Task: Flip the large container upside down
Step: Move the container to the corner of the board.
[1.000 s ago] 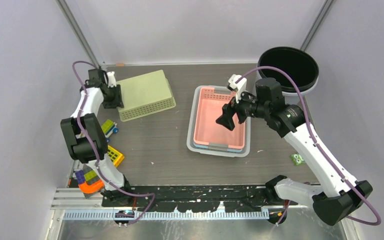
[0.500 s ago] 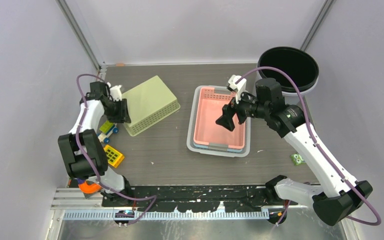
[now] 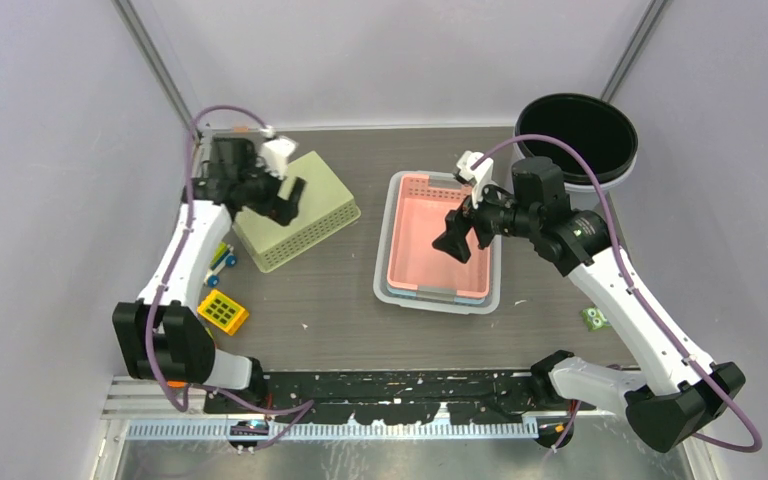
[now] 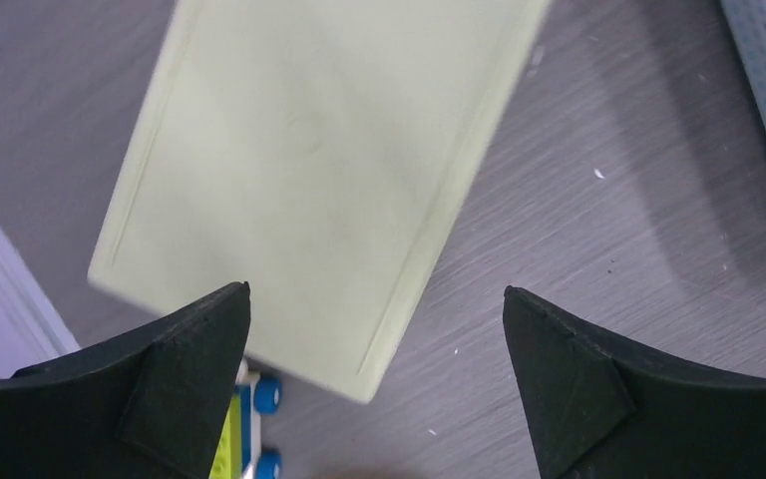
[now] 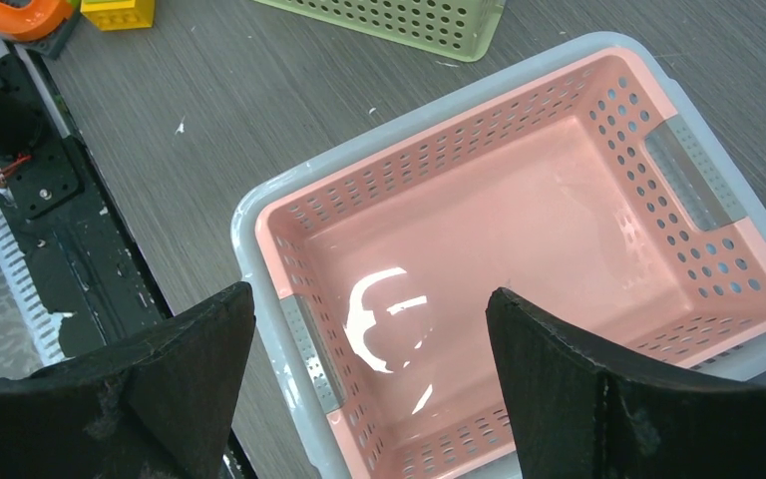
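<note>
The large container point(image 3: 298, 208), a pale green perforated basket, lies bottom up at the left of the table. Its flat base fills the left wrist view point(image 4: 309, 170), and one perforated corner shows in the right wrist view point(image 5: 409, 20). My left gripper point(image 3: 292, 193) hangs above it, open and holding nothing point(image 4: 375, 289). My right gripper point(image 3: 453, 243) is open over an upright pink basket point(image 3: 430, 250) nested in a grey one, and it is empty point(image 5: 369, 289).
A black round tub point(image 3: 578, 135) stands at the back right. A toy car point(image 3: 218, 262) and a yellow block point(image 3: 222, 312) lie left of the green container. A small green toy point(image 3: 594, 318) sits at the right. An orange piece point(image 5: 20, 12) lies near the front rail.
My left gripper shifted the green container forward and turned it slightly, then opened, let go and rose above its base. The right arm has not moved.
</note>
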`<state>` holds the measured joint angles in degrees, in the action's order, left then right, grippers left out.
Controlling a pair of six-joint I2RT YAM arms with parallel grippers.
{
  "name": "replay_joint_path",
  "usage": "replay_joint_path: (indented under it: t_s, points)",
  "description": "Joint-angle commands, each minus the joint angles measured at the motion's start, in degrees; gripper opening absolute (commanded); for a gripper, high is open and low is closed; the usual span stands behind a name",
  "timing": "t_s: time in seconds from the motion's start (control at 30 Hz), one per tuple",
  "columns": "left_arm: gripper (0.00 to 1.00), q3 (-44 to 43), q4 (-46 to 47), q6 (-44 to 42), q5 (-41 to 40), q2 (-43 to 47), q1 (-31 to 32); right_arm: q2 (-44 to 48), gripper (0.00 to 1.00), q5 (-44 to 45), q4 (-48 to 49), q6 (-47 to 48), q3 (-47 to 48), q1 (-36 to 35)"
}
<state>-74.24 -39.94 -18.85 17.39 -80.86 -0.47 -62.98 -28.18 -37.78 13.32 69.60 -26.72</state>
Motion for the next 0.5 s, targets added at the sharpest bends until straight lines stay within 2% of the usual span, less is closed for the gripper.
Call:
replay_joint_path:
  t_s: [0.0,0.17,0.47]
  points:
    - [1.0,-0.75,1.48,-12.06,-7.14,0.68,10.99,1.63,0.9,-0.38,2.18,0.88,0.21,0.57]
    - [1.0,-1.13,3.41,-15.94,-15.26,-3.41,17.87,1.8,0.9,-0.6,2.39,0.92,-0.04,1.0]
    - [1.0,-0.02,11.86,-17.35,-26.96,-13.4,21.98,2.25,0.9,-1.87,2.96,0.83,-0.86,1.75]
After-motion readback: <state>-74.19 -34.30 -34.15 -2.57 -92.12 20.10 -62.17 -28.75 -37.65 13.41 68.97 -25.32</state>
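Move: Resting upside down about 10 cm ahead of the open left hand, neither left nor right of it, the green container has its middle roughly 13 cm lower. The pink basket lies some 29 cm to that hand's right and 4 cm farther out; the toy car is about 16 cm to its left, level with it. From the right hand, the container lies about 20 cm ahead, 32 cm left and 22 cm below. Swinging about 7 cm to the right over the upturned container, the empty left hand then sinks some 6 cm towards its near long side, easing a little forward. The wrist rolls its left side up about 25 degrees while turning some 20 degrees clockwise; the fingers stay wide open, with no contact to be seen. ##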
